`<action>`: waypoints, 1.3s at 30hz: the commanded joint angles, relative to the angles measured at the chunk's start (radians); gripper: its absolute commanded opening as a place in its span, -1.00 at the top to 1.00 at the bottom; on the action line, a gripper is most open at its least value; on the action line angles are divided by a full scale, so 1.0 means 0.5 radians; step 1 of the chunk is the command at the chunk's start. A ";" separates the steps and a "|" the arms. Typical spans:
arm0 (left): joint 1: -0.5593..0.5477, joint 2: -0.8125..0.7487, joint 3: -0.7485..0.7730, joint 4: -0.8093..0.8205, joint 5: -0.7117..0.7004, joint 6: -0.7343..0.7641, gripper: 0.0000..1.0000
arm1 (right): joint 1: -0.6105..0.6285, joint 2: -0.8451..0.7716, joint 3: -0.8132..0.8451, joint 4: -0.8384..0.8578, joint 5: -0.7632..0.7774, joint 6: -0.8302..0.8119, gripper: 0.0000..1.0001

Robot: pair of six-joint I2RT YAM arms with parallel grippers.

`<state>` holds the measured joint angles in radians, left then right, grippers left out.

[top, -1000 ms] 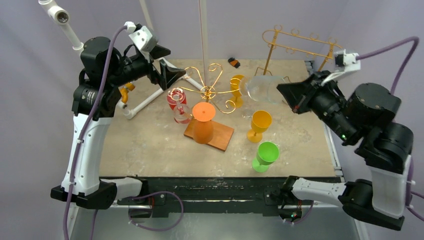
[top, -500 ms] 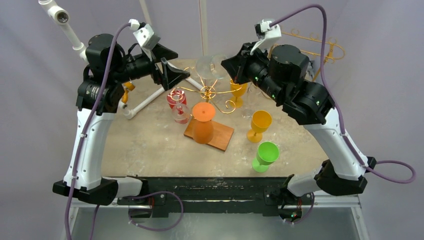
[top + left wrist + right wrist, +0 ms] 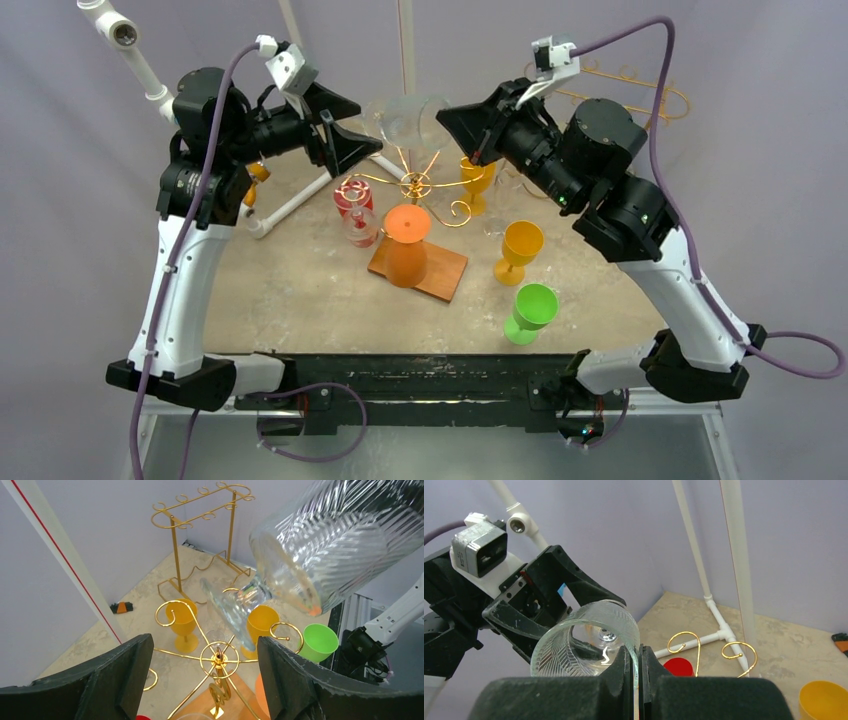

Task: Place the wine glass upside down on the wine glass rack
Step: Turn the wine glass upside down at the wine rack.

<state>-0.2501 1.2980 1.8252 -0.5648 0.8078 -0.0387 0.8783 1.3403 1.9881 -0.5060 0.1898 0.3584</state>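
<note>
A clear ribbed wine glass (image 3: 408, 118) hangs in the air on its side above the gold curly-armed wine glass rack (image 3: 416, 184). My right gripper (image 3: 447, 120) is shut on its rim; in the right wrist view the fingers (image 3: 634, 652) pinch the glass wall (image 3: 584, 642). The glass's foot (image 3: 230, 612) points at my left gripper (image 3: 368, 130), which is open, with its fingers apart on either side of the rack's hub (image 3: 219, 656) in the left wrist view. The bowl (image 3: 325, 550) fills that view's upper right.
An upside-down orange glass (image 3: 405, 245) hangs from the rack above a wooden board (image 3: 445, 272). A red glass (image 3: 352, 198), yellow glasses (image 3: 520, 245) and a green one (image 3: 530, 310) stand round the rack. A second gold rack (image 3: 600, 85) stands at the back right, and white pipes (image 3: 300, 195) lie at the left.
My right arm has swung the glass from the right side up and left, over the rack, toward the left gripper. The left gripper's fingers have closed in slightly.
</note>
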 commanded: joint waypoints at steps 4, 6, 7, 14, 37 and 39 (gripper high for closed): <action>-0.009 0.034 -0.021 0.184 0.088 -0.214 -0.40 | 0.027 -0.095 -0.210 0.444 -0.123 0.066 1.00; -0.009 0.047 -0.020 0.186 0.105 -0.214 -0.28 | 0.039 -0.105 -0.259 0.497 -0.134 0.076 1.00; -0.009 0.053 -0.021 0.186 0.120 -0.212 -0.21 | 0.047 -0.113 -0.284 0.525 -0.137 0.078 1.00; -0.009 0.066 -0.015 0.045 0.130 -0.083 0.22 | 0.085 -0.188 -0.427 0.723 -0.086 0.044 1.00; -0.009 -0.030 -0.048 0.095 0.046 0.264 1.00 | 0.164 -0.117 -0.454 0.685 -0.244 0.043 1.00; -0.009 -0.068 -0.065 0.060 0.019 0.456 1.00 | 0.161 -0.124 -0.461 0.648 -0.240 0.049 1.00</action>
<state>-0.2546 1.3151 1.8046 -0.5438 0.8124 -0.0051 0.9482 1.3018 1.7443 -0.2379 0.1577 0.3443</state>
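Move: Some 4 cm to the open left hand's right, 1 cm ahead and 2 cm above, is the foot of the clear wine glass, held by its rim in the right hand. From the right hand the left gripper's fingers lie about 12 cm left, 4 cm ahead and 5 cm lower. Below both hands stands the tree rack, its hub roughly 7 cm right of the left hand, 2 cm back and 11 cm down. The orange glass hangs about 7 cm nearer the base than that hub. Bringing the clear glass foot-first to the left gripper, the right hand, still shut on the rim, carries it about 4 cm left and 2 cm down, swinging slightly counter-clockwise. The left hand shifts only a centimetre or so, right and down and then a little forward, while its wide-open fingers close, reopen slightly and shut on the edge of the foot. ##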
